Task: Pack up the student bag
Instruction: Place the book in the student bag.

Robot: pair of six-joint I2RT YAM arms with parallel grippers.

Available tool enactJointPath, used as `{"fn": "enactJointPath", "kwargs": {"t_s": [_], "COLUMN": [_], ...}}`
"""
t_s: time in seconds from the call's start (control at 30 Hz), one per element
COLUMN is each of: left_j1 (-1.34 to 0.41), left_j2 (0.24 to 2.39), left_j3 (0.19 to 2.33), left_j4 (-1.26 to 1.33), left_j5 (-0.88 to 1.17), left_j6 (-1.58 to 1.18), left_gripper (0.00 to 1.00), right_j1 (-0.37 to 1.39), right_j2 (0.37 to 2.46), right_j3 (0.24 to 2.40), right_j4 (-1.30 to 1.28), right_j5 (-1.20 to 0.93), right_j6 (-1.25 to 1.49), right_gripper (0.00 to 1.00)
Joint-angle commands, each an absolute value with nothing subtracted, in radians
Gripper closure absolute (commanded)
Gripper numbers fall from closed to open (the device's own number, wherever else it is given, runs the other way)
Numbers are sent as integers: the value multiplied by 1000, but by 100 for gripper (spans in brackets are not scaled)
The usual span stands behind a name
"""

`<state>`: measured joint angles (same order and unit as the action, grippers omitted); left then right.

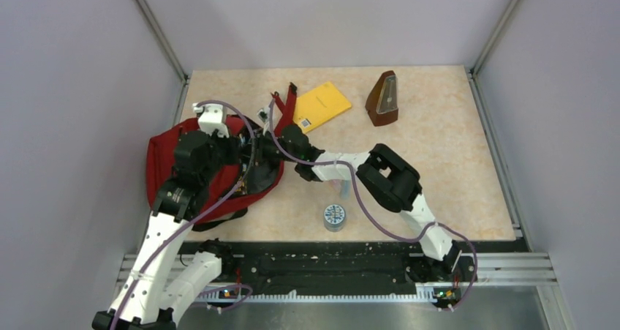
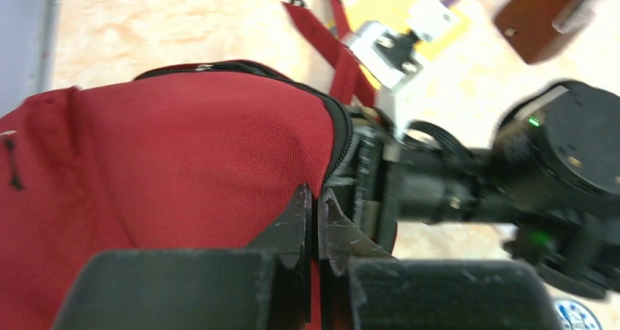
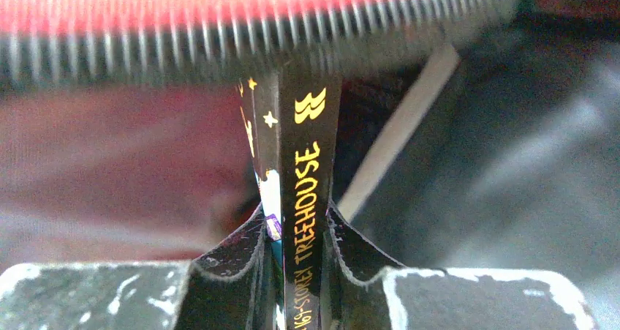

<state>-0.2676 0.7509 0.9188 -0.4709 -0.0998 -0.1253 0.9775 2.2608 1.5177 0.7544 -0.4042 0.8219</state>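
The student bag (image 1: 157, 162) is a red backpack lying at the left of the table, its black zipper edge (image 2: 338, 136) turned toward the middle. My left gripper (image 2: 316, 198) is shut on the red fabric beside that zipper, at the bag's mouth (image 1: 245, 162). From the right, my right gripper (image 1: 269, 151) reaches into the opening. It (image 3: 296, 220) is shut on a thin black book (image 3: 308, 162) with yellow spine lettering, held spine toward the camera. The zipper teeth (image 3: 219, 52) run just above the book, with the bag's dark inside (image 3: 512, 162) behind it.
A yellow booklet (image 1: 322, 105) lies at the back centre with the bag's red straps (image 1: 289, 103) next to it. A brown metronome (image 1: 383, 98) stands at the back right. A small round tin (image 1: 334, 216) sits near the front edge, under the right arm.
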Motion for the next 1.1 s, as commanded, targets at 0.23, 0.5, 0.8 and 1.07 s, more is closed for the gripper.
{"fn": "enactJointPath", "kwargs": {"t_s": [0.23,0.5,0.8,1.07], "left_j1": [-273,-273,-273,-273], "left_j2": [716,710,651,630], "left_j3": [947,951,894,836], "left_j4": [-385,-392,-355,-361], "left_j5": [312,415,212,-149], "left_j6": [-84,-140,-150,-169], "left_gripper": [100,100,100,100], "right_j1": [985,999,1001,996], "right_j2": [2442,2587,2483,2164], "right_j3": [1811,1953,1779,1379], "right_j4": [898,807,861,896], "right_j5": [-549,-515,-488,-470], "right_j6": [811,700,633,463], "right_gripper": [100,100,47,21]}}
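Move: The right hand already holds the book inside the bag's mouth, fingers pointing left; the bag's inside, where the book is to lie, is about 12 cm to its left, level fore and aft, some 12 cm lower. The red straps lie about 23 cm ahead and 7 cm right of this hand, the yellow notebook 25 cm ahead and 19 cm right. From the left hand, which grips the raised rim, the bag's inside is about 5 cm left, level fore and aft, some 23 cm below. Push the right gripper about 5 cm left, deeper into the bag, sinking it as far; then open the fingers to let go of the book and draw back right the same 5 cm, still sinking and easing slightly back. Meanwhile keep the left gripper shut on the rim, swing it right and back with a clockwise turn of some 20 degrees, then partly return it left. ##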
